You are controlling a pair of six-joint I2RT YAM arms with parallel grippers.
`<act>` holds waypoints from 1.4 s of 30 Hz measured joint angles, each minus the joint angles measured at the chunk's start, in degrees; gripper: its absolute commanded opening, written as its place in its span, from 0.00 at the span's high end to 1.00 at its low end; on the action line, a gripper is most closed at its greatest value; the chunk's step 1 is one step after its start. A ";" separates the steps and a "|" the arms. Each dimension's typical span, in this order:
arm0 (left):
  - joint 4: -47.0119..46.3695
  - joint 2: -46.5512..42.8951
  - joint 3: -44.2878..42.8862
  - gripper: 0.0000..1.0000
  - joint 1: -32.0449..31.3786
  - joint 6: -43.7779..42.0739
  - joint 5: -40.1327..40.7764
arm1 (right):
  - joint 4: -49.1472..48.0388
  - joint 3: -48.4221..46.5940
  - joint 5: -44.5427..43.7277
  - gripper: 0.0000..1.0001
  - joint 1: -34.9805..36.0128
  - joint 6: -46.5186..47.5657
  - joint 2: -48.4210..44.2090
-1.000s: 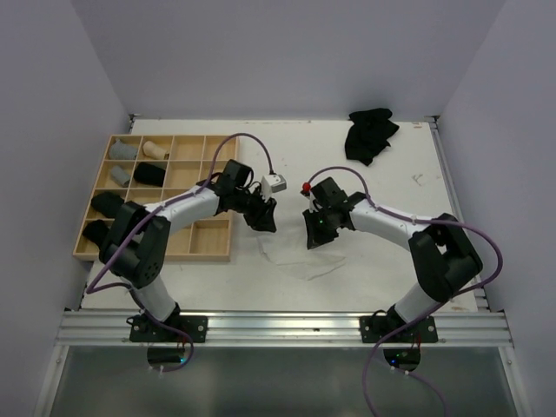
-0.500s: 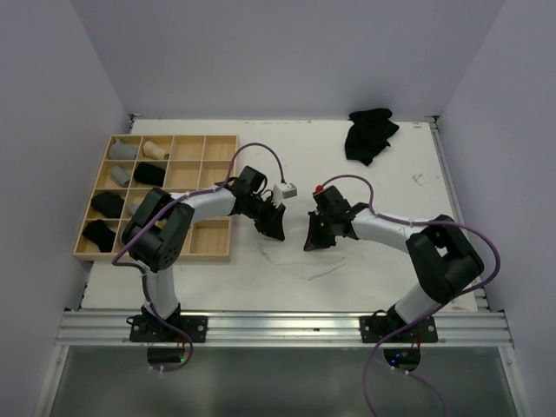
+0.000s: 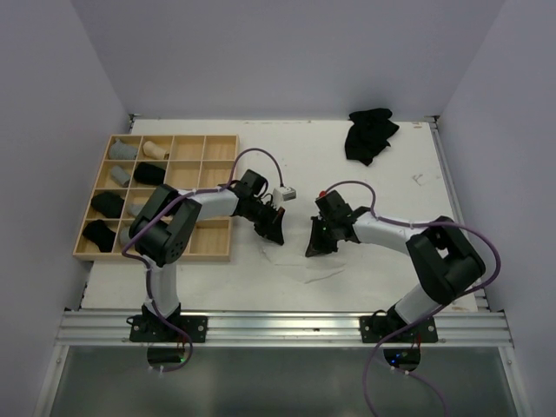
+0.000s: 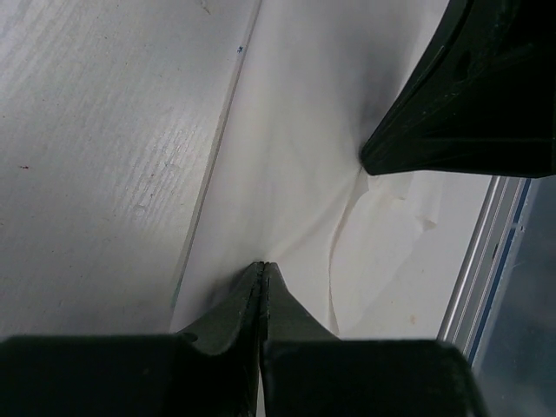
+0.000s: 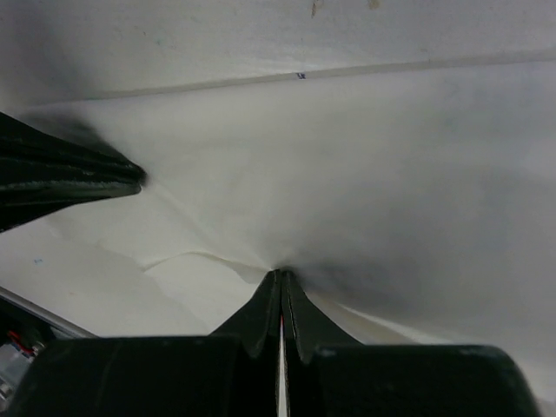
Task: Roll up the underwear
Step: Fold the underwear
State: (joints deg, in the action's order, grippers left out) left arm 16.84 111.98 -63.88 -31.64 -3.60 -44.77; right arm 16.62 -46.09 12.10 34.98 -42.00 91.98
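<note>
A white underwear [image 3: 297, 261] lies flat on the white table between the two arms, hard to tell from the tabletop. My left gripper [image 3: 276, 233] is shut with its tips on the cloth, in from its left edge; the cloth [image 4: 287, 156] puckers at the tips [image 4: 262, 266]. My right gripper [image 3: 313, 248] is shut on the middle of the cloth, where creases run together [image 5: 281, 273]. The cloth [image 5: 347, 174] stretches between the two grippers. Each wrist view shows the other gripper's fingers [image 4: 452, 130] [image 5: 69, 174].
A wooden grid tray [image 3: 195, 252] stands at the left and holds several short rolls, grey [image 3: 124, 149], beige [image 3: 155, 148] and black [image 3: 109, 204]. A pile of black underwear [image 3: 371, 132] lies at the back right. The metal rail [image 3: 278, 326] runs along the near edge.
Both grippers have moved toward the near side and toward each other, down onto the white cloth. The tray and the black pile have not moved.
</note>
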 measured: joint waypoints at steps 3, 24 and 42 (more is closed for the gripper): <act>-0.07 0.09 0.00 1.00 0.00 0.17 -0.02 | 2.69 0.72 0.37 1.00 0.00 0.79 -1.88; -2.38 -4.57 4.92 0.78 0.00 -0.50 -0.83 | 8.55 2.99 0.94 0.94 0.26 3.19 -17.07; -16.57 -23.96 21.24 0.73 -16.44 -17.99 16.39 | -2.14 -2.08 -2.38 1.00 -2.93 -0.72 0.63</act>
State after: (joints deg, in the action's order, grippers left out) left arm 0.27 88.03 -42.63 -48.07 -21.58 -28.38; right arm 14.48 -48.16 9.72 32.05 -42.72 92.62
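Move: The underwear lies flat under both hands, its surface about 1 cm below the hand points. Its back flap is centred roughly 7 cm back and 9 cm to the right of the left hand; the wooden box's middle is about 11 cm ahead and 31 cm to the left of that hand. From the right hand, the front folded edge's middle is some 6 cm ahead and 1 cm left, the back flap about 4 cm back and 1 cm right. The underwear's left part stays under the left hand's shut fingertips while the right, shut too, travels back about 5 cm low over the cloth, then arcs up and forward to come down near the front folded edge. The left then lifts off, opens about a quarter, swings back some 6 cm towards the back flap, rolling roughly 40 degrees about its pointing direction, and sinks to hover above the cloth. ##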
